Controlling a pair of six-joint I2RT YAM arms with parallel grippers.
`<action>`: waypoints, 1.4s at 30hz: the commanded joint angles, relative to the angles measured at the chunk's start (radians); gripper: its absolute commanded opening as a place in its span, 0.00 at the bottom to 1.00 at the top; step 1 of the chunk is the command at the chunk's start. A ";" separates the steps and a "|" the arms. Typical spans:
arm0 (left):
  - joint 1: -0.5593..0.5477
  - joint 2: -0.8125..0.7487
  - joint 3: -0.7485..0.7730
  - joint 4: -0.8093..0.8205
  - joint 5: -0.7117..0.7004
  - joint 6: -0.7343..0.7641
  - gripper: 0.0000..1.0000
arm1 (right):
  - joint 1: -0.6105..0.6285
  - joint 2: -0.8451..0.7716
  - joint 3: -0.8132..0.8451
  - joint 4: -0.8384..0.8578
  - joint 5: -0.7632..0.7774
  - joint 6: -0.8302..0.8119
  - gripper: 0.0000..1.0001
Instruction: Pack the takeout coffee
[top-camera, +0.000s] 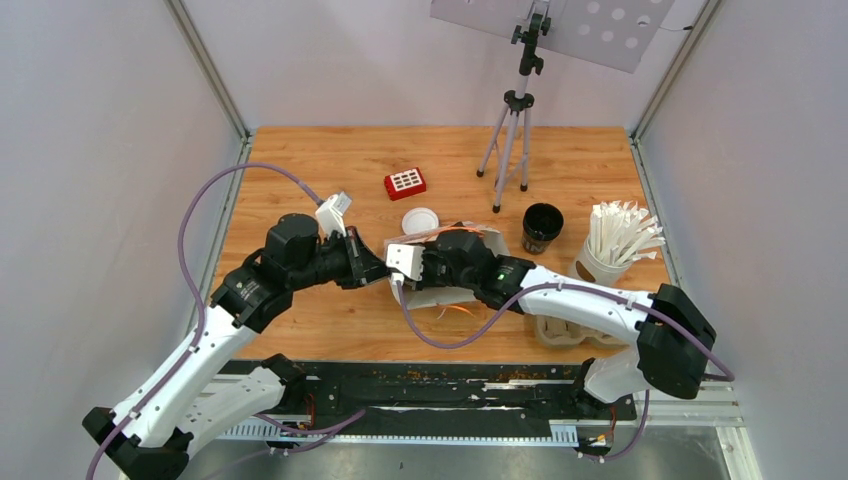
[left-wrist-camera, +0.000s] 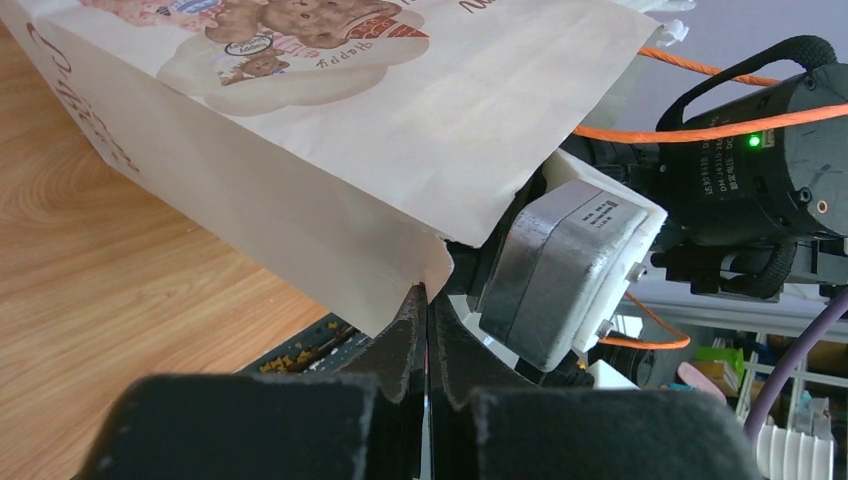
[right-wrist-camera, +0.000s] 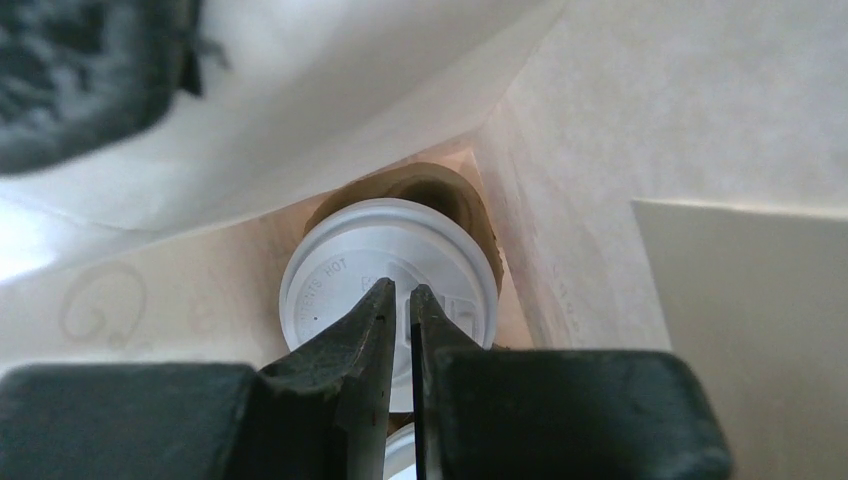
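A takeout coffee with a white lid (right-wrist-camera: 330, 270) stands deep inside the paper bag (right-wrist-camera: 650, 120), with brown cardboard around it. My right gripper (right-wrist-camera: 400, 292) reaches into the bag, its jaws a narrow slit apart. Low between them shows the rim of a second white lid (right-wrist-camera: 400, 455), which lies beyond them. My left gripper (left-wrist-camera: 428, 290) is shut on the edge of the bag (left-wrist-camera: 400, 130) and holds its mouth open. From above, the bag (top-camera: 470, 238) lies mid-table between both wrists. An uncovered black cup (top-camera: 542, 226) and a loose white lid (top-camera: 420, 220) stand behind it.
A white cup of wrapped straws (top-camera: 612, 250) stands at the right. The moulded cardboard tray (top-camera: 560, 330) lies under my right forearm. A red box (top-camera: 405, 183) and a tripod (top-camera: 512, 140) are at the back. Grey walls close in both sides.
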 joint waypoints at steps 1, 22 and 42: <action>-0.002 -0.001 0.050 0.018 -0.023 -0.022 0.00 | -0.014 -0.038 0.069 -0.052 -0.034 0.023 0.12; 0.023 0.033 0.082 -0.014 -0.075 -0.041 0.00 | -0.044 -0.003 0.210 -0.144 -0.073 0.044 0.12; 0.142 0.090 0.138 -0.032 -0.081 -0.015 0.00 | -0.106 0.144 0.401 -0.225 -0.183 0.053 0.14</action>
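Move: The paper bag's rim is already pinched in the left fingers; its middle lies about 11 cm to that hand's right, 1 cm ahead and 12 cm below. The right hand is inside the mouth, with the bag's middle 1 cm ahead, 2 cm right and 5 cm down. From it, the nearer lidded coffee is some 2 cm ahead, 3 cm left and 10 cm down; the other 3 cm ahead, 5 cm right. The loose white lid lies 14 cm straight ahead, about 14 cm down. The right hand first climbs about 5 cm, backing away from the coffee lids inside the bag, then swings forward and a little left by some 4 cm at that height, its fingers nearly shut and tipping slightly down. The left hand keeps its pinch on the bag's left rim and, after a slow start, goes forward and somewhat left by about 5 cm towards the far side of the table, turning some 10 degrees counter-clockwise. ##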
